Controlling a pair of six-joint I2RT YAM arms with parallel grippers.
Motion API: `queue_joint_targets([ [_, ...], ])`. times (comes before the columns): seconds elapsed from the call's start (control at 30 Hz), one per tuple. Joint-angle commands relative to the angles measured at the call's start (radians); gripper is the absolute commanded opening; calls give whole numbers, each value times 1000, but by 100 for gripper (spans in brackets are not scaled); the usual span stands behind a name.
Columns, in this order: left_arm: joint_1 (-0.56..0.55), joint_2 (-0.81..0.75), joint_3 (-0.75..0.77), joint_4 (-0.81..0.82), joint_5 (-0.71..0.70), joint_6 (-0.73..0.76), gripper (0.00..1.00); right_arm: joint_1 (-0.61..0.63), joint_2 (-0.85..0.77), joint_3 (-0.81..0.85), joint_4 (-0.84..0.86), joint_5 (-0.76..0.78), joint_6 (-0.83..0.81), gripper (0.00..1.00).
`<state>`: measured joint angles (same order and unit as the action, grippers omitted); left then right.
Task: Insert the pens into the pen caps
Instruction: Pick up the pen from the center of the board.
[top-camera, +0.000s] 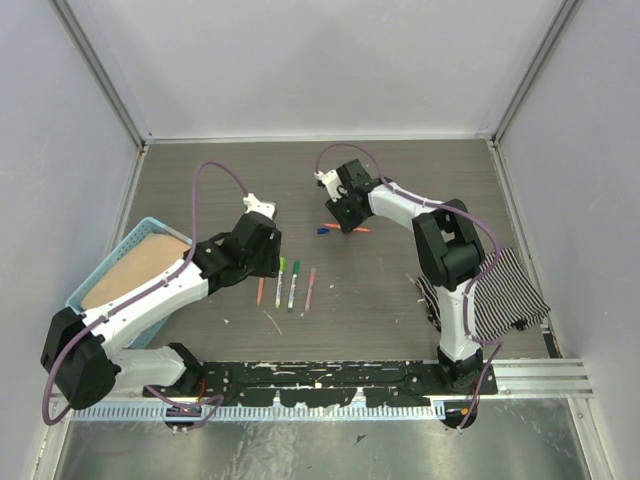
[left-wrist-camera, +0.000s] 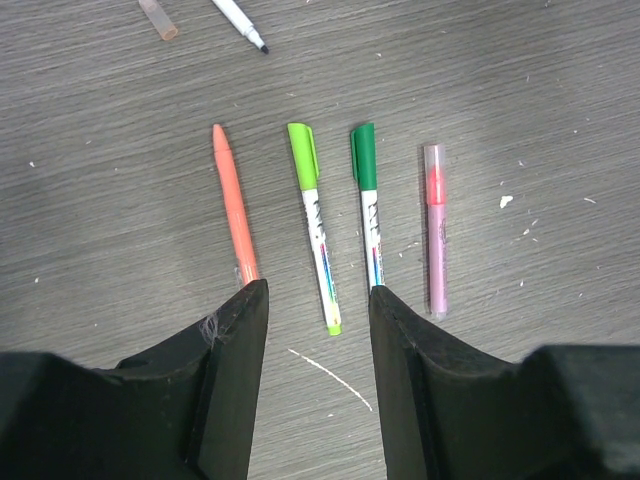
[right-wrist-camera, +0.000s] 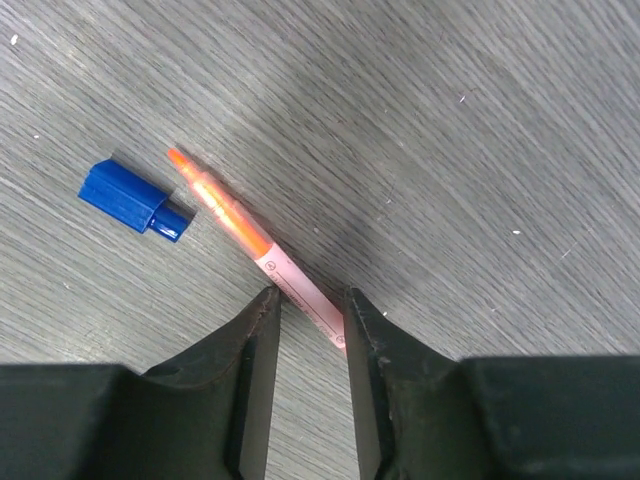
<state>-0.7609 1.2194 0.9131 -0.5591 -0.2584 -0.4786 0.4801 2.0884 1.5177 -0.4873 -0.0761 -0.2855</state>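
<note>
In the right wrist view a pink-barrelled pen (right-wrist-camera: 255, 240) with a bare orange tip lies slantwise on the table. My right gripper (right-wrist-camera: 310, 300) is closing its jaws on the barrel's rear end, not yet gripping it. A blue pen cap (right-wrist-camera: 130, 198) lies just left of the tip. From above, that gripper (top-camera: 345, 225) is at centre-back. My left gripper (left-wrist-camera: 318, 295) hangs open and empty over a row of pens: an all-orange one (left-wrist-camera: 233, 205), a light-green-capped one (left-wrist-camera: 315, 225), a dark-green-capped one (left-wrist-camera: 368, 200) and a pink one (left-wrist-camera: 436, 230).
A clear peach cap (left-wrist-camera: 158, 18) and a dark-tipped white pen (left-wrist-camera: 240, 22) lie beyond the row. A blue basket (top-camera: 150, 222) holding a brown board sits at the left. A striped cloth (top-camera: 510, 295) lies at the right, by the right arm's base.
</note>
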Motion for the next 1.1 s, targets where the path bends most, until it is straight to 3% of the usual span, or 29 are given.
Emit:
queue_joint_targets([
  [0.0, 7, 5, 14, 10, 11, 8, 51, -10, -9, 19, 4, 24, 18, 35],
  [0.3, 8, -37, -13, 9, 7, -7, 51, -15, -60, -47, 12, 140, 196, 19],
  [0.67, 13, -130, -77, 92, 77, -74, 53, -15, -262, -250, 99, 142, 428, 13],
  [1.07, 13, -155, -164, 315, 228, -215, 55, -15, -697, -687, 408, -104, 656, 13],
])
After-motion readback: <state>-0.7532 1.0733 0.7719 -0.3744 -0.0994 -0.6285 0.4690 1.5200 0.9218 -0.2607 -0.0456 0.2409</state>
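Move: The orange pen from the board's centre lies right at the right hand's fingertips, its middle about at the hand point, running crosswise between the half-open fingers. The loose blue cap is some 6 cm to the hand's left and 1 cm back; the pink pen lies roughly 10 cm left and 15 cm back, with the green-capped pen another 4 cm left of it. From the left hand, the orange pen is about 17 cm ahead, 19 cm right and 11 cm below. The right hand closes on the orange pen near its middle while turning clockwise, some 25 degrees in all, then keeps its pinch and draws back and a little to the right, level with the board at first and then rising about 5 cm and rolling its left side up, about 10 cm back in all, away from the blue cap. Late on, the left hand, empty and still half open, shifts about 3 cm to the right towards the held pen, easing slightly back and up, and rolls its left side up by nearly 20 degrees. ##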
